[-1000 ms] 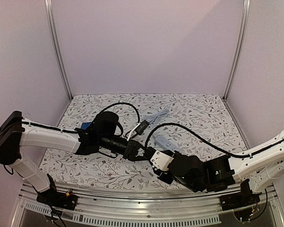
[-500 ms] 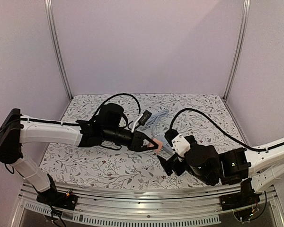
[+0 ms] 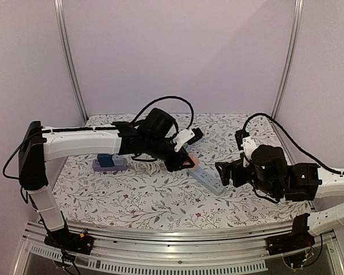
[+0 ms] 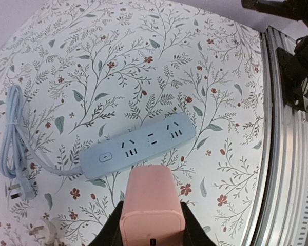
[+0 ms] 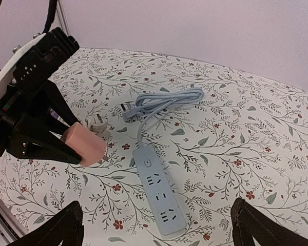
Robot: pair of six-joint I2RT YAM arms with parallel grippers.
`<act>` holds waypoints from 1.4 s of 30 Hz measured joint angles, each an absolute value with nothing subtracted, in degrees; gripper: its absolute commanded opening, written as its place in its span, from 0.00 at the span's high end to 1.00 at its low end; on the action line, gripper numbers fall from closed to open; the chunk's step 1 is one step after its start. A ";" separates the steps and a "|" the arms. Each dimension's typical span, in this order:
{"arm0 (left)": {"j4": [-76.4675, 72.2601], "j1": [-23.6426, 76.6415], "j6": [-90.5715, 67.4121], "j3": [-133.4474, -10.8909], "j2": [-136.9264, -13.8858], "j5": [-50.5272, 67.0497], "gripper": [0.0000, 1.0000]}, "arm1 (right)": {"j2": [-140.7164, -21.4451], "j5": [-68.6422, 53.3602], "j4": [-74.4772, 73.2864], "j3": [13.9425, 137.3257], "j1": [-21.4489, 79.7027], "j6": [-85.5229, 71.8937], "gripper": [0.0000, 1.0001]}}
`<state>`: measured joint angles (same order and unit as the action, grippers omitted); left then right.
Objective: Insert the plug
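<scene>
A pink plug (image 4: 152, 205) is clamped between the black fingers of my left gripper (image 3: 186, 161), which is shut on it. In the right wrist view the pink plug (image 5: 83, 143) hangs a little above the table, just left of the switch end of the light-blue power strip (image 5: 158, 197). The power strip (image 4: 138, 145) lies flat with its sockets facing up, seen in the top view as the power strip (image 3: 208, 177) at mid-table. My right gripper (image 5: 156, 205) stands wide open above the strip's near end, holding nothing.
The strip's coiled cable (image 5: 164, 100) and a white plug (image 5: 96, 123) lie beyond the strip. A blue block on a purple base (image 3: 109, 164) sits at the left. The table's metal front rail (image 4: 277, 154) runs along the edge.
My left arm has swung right and farther out with the pink plug. My right gripper has opened and drawn back to the right, away from the left gripper.
</scene>
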<state>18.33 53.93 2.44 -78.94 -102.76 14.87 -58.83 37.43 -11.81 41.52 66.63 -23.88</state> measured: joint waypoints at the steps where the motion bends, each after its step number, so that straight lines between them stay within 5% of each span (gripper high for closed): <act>1: 20.18 53.93 5.78 -80.86 -103.57 14.31 1.00 | -58.26 37.17 -12.05 41.25 66.28 -24.21 0.01; 19: 61.25 56.16 57.74 -116.36 -130.98 1.96 1.00 | -49.54 38.06 -11.77 35.16 64.42 -25.54 0.01; 42: 64.25 57.45 84.18 -129.75 -137.23 2.52 1.00 | -47.99 37.36 -11.18 33.23 64.40 -26.52 0.03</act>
<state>64.25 57.45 84.18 -129.75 -137.23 2.52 -47.99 37.36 -11.18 33.23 64.40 -26.52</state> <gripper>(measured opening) 0.288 0.974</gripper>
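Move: The left gripper holds the pink plug; the middle of the blue-grey power strip lies about 8 cm to its right, 2 cm ahead and 15 cm below. The strip's coiled cable is some 22 cm ahead and 3 cm right of that gripper; the white cord is 9 cm ahead and 18 cm to its left. From the empty right gripper, the strip's middle is roughly 9 cm ahead, 6 cm left and 20 cm below. Bring the left gripper down about 9.5 cm with the pink plug kept in its grip, then let it rise some 2 cm while easing a few centimetres right and slightly forward towards the strip, sinking again at the end. Meanwhile swing the fingers to point nearly straight down and turn the wrist clockwise. Draw the open right gripper 4 cm right, away from the strip. ##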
